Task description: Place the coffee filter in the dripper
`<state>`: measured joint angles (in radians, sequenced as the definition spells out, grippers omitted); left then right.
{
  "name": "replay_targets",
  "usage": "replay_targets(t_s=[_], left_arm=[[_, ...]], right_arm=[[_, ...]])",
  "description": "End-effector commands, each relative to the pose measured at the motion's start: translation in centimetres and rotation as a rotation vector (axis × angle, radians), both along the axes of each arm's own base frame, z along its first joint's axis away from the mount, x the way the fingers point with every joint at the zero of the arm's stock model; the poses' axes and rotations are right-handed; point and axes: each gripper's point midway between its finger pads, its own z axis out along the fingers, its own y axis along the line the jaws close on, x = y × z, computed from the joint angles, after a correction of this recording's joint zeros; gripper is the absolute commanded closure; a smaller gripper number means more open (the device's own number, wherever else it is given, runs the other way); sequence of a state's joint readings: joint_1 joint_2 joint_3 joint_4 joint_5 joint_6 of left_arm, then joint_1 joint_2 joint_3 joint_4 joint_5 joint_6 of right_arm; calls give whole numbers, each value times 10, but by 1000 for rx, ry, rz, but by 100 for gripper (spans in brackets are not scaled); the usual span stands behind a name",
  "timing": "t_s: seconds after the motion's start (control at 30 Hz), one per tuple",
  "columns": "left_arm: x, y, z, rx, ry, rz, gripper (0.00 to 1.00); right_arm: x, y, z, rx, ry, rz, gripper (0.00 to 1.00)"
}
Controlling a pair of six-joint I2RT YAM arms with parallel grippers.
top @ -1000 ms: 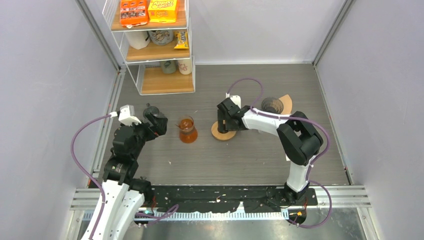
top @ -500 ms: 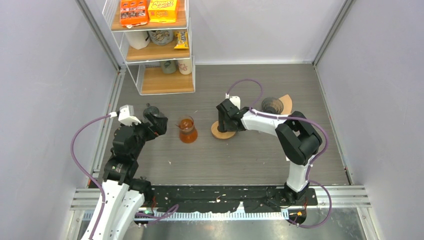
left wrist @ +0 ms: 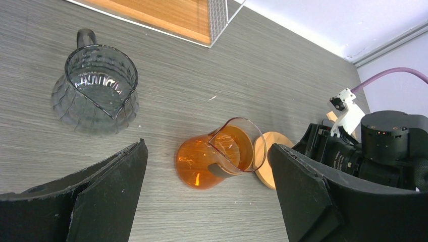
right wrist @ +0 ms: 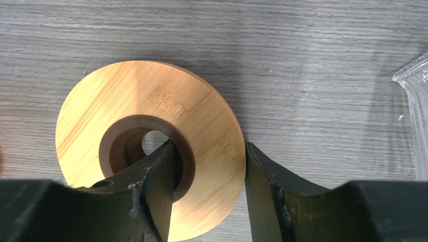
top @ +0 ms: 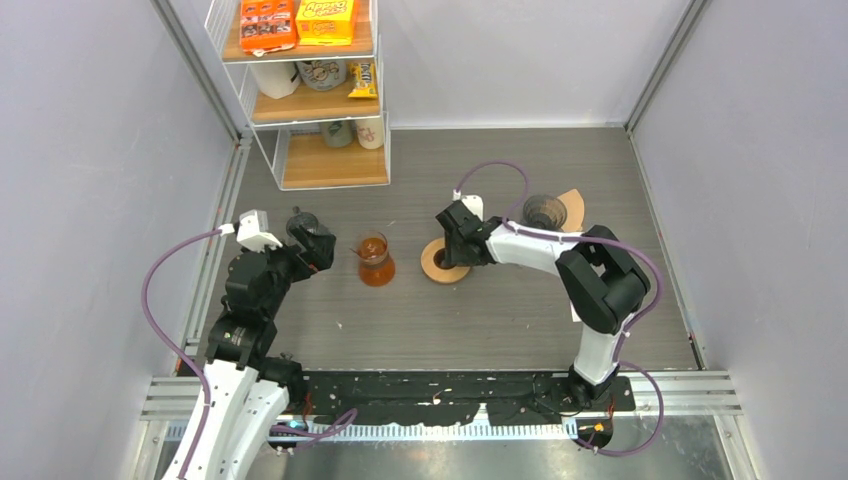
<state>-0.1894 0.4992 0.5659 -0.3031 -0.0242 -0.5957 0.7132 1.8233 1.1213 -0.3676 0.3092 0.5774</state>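
Observation:
The tan coffee filter (top: 574, 201) lies at the back right, partly under a dark ribbed glass cone (top: 543, 210) that looks like the dripper's funnel. A wooden ring (right wrist: 151, 141) with a round hole lies flat mid-table (top: 438, 264). My right gripper (right wrist: 209, 148) is shut on it, one finger in the hole and the other against the outer rim. An amber glass carafe (left wrist: 214, 161) stands left of the ring. My left gripper (left wrist: 207, 146) hangs wide open to the left of the carafe (top: 376, 260) and holds nothing.
A grey ribbed glass vessel with a handle (left wrist: 96, 91) stands left of the carafe. A wire shelf unit (top: 305, 100) with boxes, cups and snacks fills the back left. A clear glass edge (right wrist: 415, 101) shows right of the ring.
My right gripper's jaws have closed from wide open onto the wooden ring, which shifted slightly so that its hole shows from above. The left arm has not moved.

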Motion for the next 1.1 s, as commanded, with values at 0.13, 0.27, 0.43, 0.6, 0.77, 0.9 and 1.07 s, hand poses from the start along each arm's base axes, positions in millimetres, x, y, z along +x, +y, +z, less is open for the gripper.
replay_targets(t_s=[0.13, 0.27, 0.43, 0.6, 0.77, 0.9, 1.07], left_arm=[[3, -3, 14, -24, -60, -14, 1], [4, -4, 13, -27, -59, -13, 1], [5, -13, 10, -38, -39, -60, 1], [6, -16, 7, -37, 9, -74, 1], [4, -18, 3, -56, 77, -75, 1], [-1, -13, 1, -79, 118, -30, 1], [-7, 4, 4, -86, 95, 66, 1]], right_arm=[[5, 19, 70, 146, -131, 55, 83], [-1, 32, 103, 230, -160, 121, 83], [-11, 63, 149, 347, -168, 224, 83], [-24, 96, 181, 364, -152, 321, 83], [-25, 129, 205, 362, -152, 401, 82], [-26, 149, 203, 354, -113, 453, 80], [-19, 169, 207, 354, -110, 489, 79]])
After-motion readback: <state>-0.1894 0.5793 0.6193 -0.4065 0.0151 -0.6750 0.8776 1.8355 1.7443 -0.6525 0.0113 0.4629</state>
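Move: The right hand already pinches the right side of the wooden ring, whose middle is about 3 cm to its left. The amber carafe it is taken to stands about 16 cm left and 2 cm nearer the base, its middle some 2 cm higher. The glass jug is roughly 29 cm left and 5 cm ahead, the clear cone about 12 cm right and 3 cm ahead. From the left hand, the carafe is around 5 cm ahead, 11 cm right and 17 cm below. Keeping its pinch, one finger in the hole and one on the outer edge, the right hand lifts the wooden ring off the table, rising about 20 cm and then swinging some 15 cm left to above the carafe, sinking slightly at the end. The wrist turns about 25 degrees counter-clockwise and rolls left side up; the open left hand dips about 2 cm and tips down slightly. ##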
